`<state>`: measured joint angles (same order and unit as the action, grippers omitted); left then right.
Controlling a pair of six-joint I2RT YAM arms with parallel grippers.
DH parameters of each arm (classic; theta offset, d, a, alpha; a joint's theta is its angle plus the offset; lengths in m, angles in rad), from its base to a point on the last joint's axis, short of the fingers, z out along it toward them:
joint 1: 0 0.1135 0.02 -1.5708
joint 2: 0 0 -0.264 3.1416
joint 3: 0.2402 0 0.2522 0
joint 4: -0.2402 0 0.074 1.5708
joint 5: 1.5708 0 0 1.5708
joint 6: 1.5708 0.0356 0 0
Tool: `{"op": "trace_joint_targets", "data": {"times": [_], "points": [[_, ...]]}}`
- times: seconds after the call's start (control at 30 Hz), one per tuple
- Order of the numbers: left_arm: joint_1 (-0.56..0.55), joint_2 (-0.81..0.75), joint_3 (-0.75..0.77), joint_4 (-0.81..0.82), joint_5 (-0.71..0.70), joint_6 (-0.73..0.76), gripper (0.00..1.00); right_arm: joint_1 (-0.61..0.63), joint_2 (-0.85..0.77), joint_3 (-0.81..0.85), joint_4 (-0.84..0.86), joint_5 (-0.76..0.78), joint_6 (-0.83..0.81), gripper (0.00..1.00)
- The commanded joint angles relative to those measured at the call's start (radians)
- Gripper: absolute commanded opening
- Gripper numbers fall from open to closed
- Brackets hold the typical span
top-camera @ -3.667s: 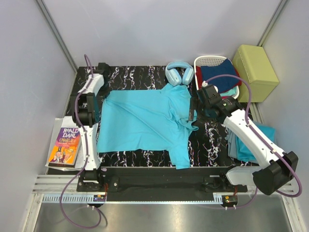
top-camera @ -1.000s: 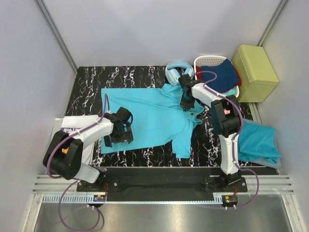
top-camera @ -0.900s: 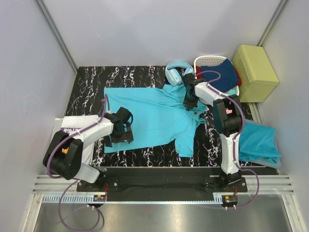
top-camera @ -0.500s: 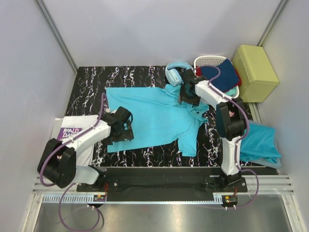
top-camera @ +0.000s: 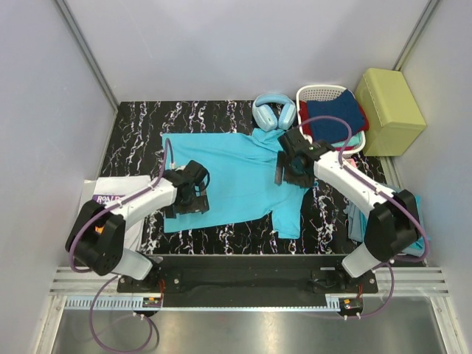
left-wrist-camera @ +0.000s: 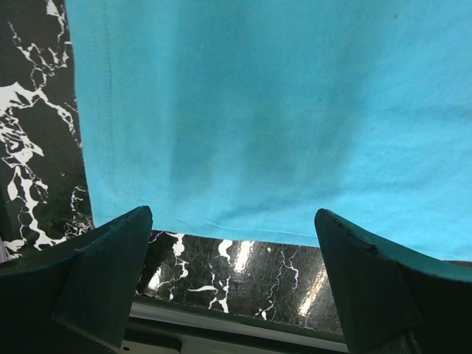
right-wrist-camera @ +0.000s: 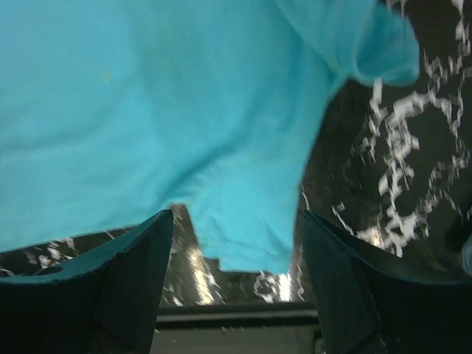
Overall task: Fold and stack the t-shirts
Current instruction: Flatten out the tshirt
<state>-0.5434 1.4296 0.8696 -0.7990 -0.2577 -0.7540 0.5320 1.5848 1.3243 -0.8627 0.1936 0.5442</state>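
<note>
One turquoise t-shirt [top-camera: 236, 173] lies spread flat on the black marble table [top-camera: 140, 125], collar toward the right and one sleeve pointing at the near edge. My left gripper [top-camera: 189, 202] hovers open over its lower left corner; in the left wrist view the hem [left-wrist-camera: 243, 228] runs just beyond the open gripper [left-wrist-camera: 232, 276]. My right gripper [top-camera: 285, 171] is open above the shirt's right shoulder, with the sleeve [right-wrist-camera: 243, 221] under it and nothing between the fingers [right-wrist-camera: 125, 287]. A second t-shirt [top-camera: 359, 221] lies bunched at the table's right edge, partly behind the right arm.
Pale blue headphones [top-camera: 273, 110] lie at the back by the shirt. Next to them a white basket [top-camera: 317, 92] holds dark blue and red clothes. A yellow-green box [top-camera: 389, 110] stands far right. A book [top-camera: 99, 200] lies on the table's left edge.
My right gripper has opened, let go of the shirt near the collar and drawn back toward the near side. The shirt now lies flatter. The left gripper has opened and moved toward the near side.
</note>
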Motion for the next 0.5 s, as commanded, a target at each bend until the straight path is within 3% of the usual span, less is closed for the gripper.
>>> {"op": "trace_joint_targets", "data": {"times": [0.0, 0.47], "points": [[-0.007, 0.032, 0.028, 0.03, 0.0, -0.005, 0.99, 0.034, -0.12, -0.131, -0.097, 0.02, 0.089, 0.76], [-0.02, 0.124, 0.04, 0.043, 0.041, 0.002, 0.99, 0.195, -0.238, -0.313, -0.197, -0.029, 0.217, 0.72]]}}
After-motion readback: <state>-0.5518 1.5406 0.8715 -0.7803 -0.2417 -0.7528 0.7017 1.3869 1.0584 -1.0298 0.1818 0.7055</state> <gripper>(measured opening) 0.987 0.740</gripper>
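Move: The t-shirt's near-right flap, its hem towards the robot, lies about 14 cm back of the right hand, 2 cm to the left and some 12 cm below. The bunched right end of the shirt is 5 cm ahead and 6 cm right of that hand; the headphones are 20 cm ahead, 6 cm left. The left hand hovers about 4 cm over the shirt's near-left part, whose corner is 6 cm back and 7 cm left. The left hand's open fingertips come down about 2.5 cm onto the near-left part of the t-shirt, just in from the near hem. Meanwhile the right hand, clear of the cloth and still open, swings back some 12 cm towards the near-right flap, quickly and then slower, sinking about 3 cm as its fingers tip some 10 degrees nearer to straight down. ##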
